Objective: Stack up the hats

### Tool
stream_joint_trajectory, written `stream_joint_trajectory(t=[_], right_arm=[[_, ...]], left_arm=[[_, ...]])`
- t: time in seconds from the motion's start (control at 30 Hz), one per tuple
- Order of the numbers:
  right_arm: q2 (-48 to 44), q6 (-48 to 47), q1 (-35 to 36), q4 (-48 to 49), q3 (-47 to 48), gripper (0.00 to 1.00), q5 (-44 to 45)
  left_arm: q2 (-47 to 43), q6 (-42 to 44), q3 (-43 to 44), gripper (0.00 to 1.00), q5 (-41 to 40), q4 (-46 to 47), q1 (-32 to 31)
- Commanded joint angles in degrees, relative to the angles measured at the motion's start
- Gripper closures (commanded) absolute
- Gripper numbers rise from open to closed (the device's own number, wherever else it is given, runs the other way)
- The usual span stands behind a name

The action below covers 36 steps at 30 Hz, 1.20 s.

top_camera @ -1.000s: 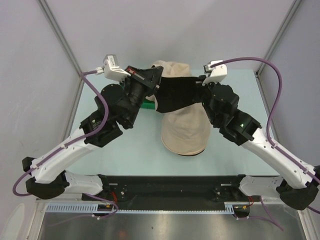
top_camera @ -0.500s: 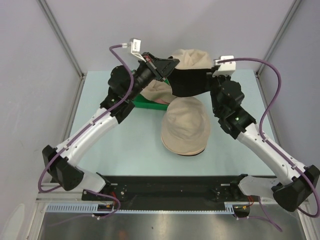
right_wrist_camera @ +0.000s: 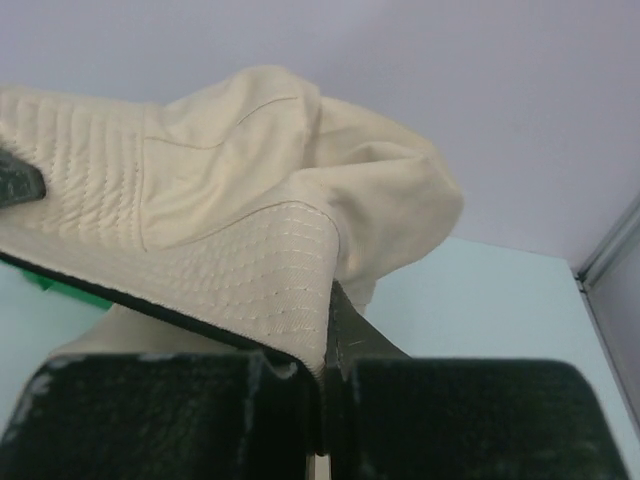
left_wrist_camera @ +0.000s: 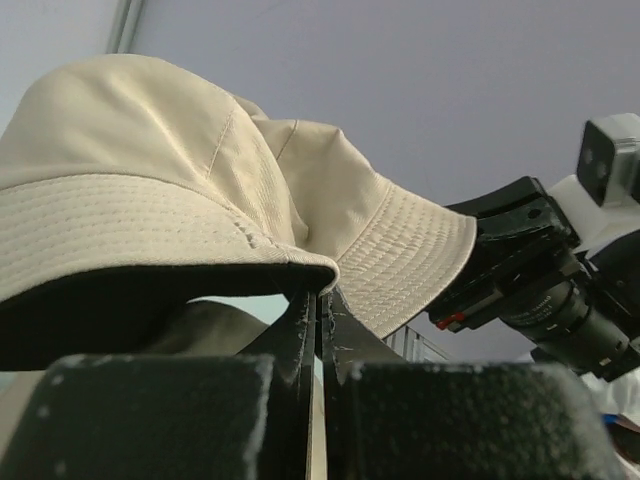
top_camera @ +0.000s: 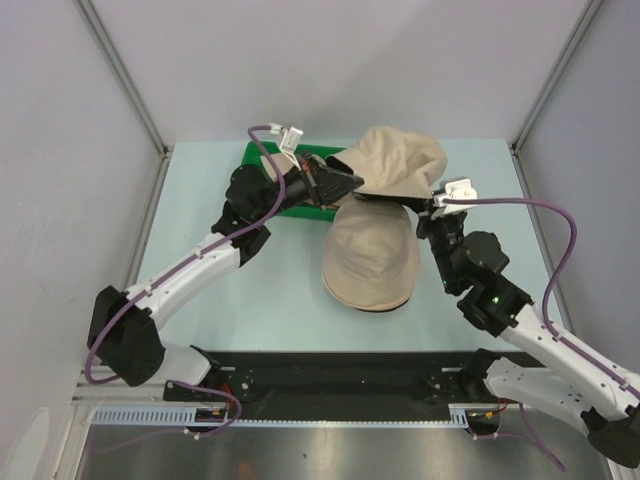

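A beige hat [top_camera: 398,164] with a black inner side hangs crown up between both grippers, over the far edge of a second beige hat [top_camera: 368,258] that lies flat on the table. My left gripper [top_camera: 357,184] is shut on the raised hat's brim at its left side; in the left wrist view the brim [left_wrist_camera: 180,225] is pinched at the left gripper's [left_wrist_camera: 321,293] tips. My right gripper [top_camera: 431,206] is shut on the brim at the right side; in the right wrist view the stitched brim [right_wrist_camera: 260,270] folds into the right gripper [right_wrist_camera: 327,322].
A green tray [top_camera: 287,196] sits behind the left arm at the back left, partly hidden. Grey walls and frame posts stand on three sides. The right arm's wrist [left_wrist_camera: 540,270] shows close by in the left wrist view.
The held hat has turned from black inner side up to crown up and come forward and down over the lying hat. The right gripper has stayed shut on the brim.
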Motion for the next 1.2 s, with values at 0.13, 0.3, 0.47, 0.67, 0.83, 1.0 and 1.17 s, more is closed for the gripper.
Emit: stream_joint_trajectory(t=[0.13,0.3,0.47,0.67,0.83,1.0,1.17], right_arm=[[-6.04,14.56,6.24,-18.00,4.32,0.72,4.63],[-8.75,20.74,7.91,-31.20,7.92,0.31,-0.10],[-14.82,25.21,8.09,-36.21,10.47,0.32,-5.74],[-16.32,28.57,8.17,-40.97,14.87,0.29,-6.81],[-9.22,34.09,5.37,-41.23,15.39,0.21,-8.88],[-5.25,42.35,-15.92,-31.23,9.89,0.21,-39.23],[-5.16,62.17,-40.48,-10.54,-0.40,0.23,-66.08]], left_arm=[[-11.00,-0.13,-8.01,1.00,-0.86,-2.05,3.10],[-14.25,-2.59,-16.00,1.00,-1.73,-0.82,3.02],[-16.63,-3.12,-21.80,1.00,-1.83,0.41,3.02],[-19.26,-2.77,-26.11,1.00,-0.95,0.33,3.10],[-20.94,-2.33,-28.32,1.00,2.29,1.56,3.10],[-20.59,-1.89,-30.86,0.99,4.50,0.59,3.10],[-22.25,-1.10,-35.87,1.00,0.12,-0.38,3.10]])
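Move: Both hands pinch the held hat's brim, with its loose crown billowing about 8 cm ahead of the right hand, 5 cm to its left and a little above. The hat stack lies some 6 cm back from the left hand, 5 cm to its right and 25 cm below; from the right hand it is about 4 cm back, 9 cm left and as far below. The green bin is roughly 18 cm ahead of the left hand, 13 cm left, near 29 cm below. Down by about 12 cm, and some 7 cm back and as far left, the left hand brings its still-pinched brim edge to the near-left side of the hat stack. The right hand opens, lets go of the brim and draws back, dipping then rising, before it reaches forward and down again towards the hat's right edge, fingers wide, tipped down and rolled with the left side up, about 30 degrees each. ##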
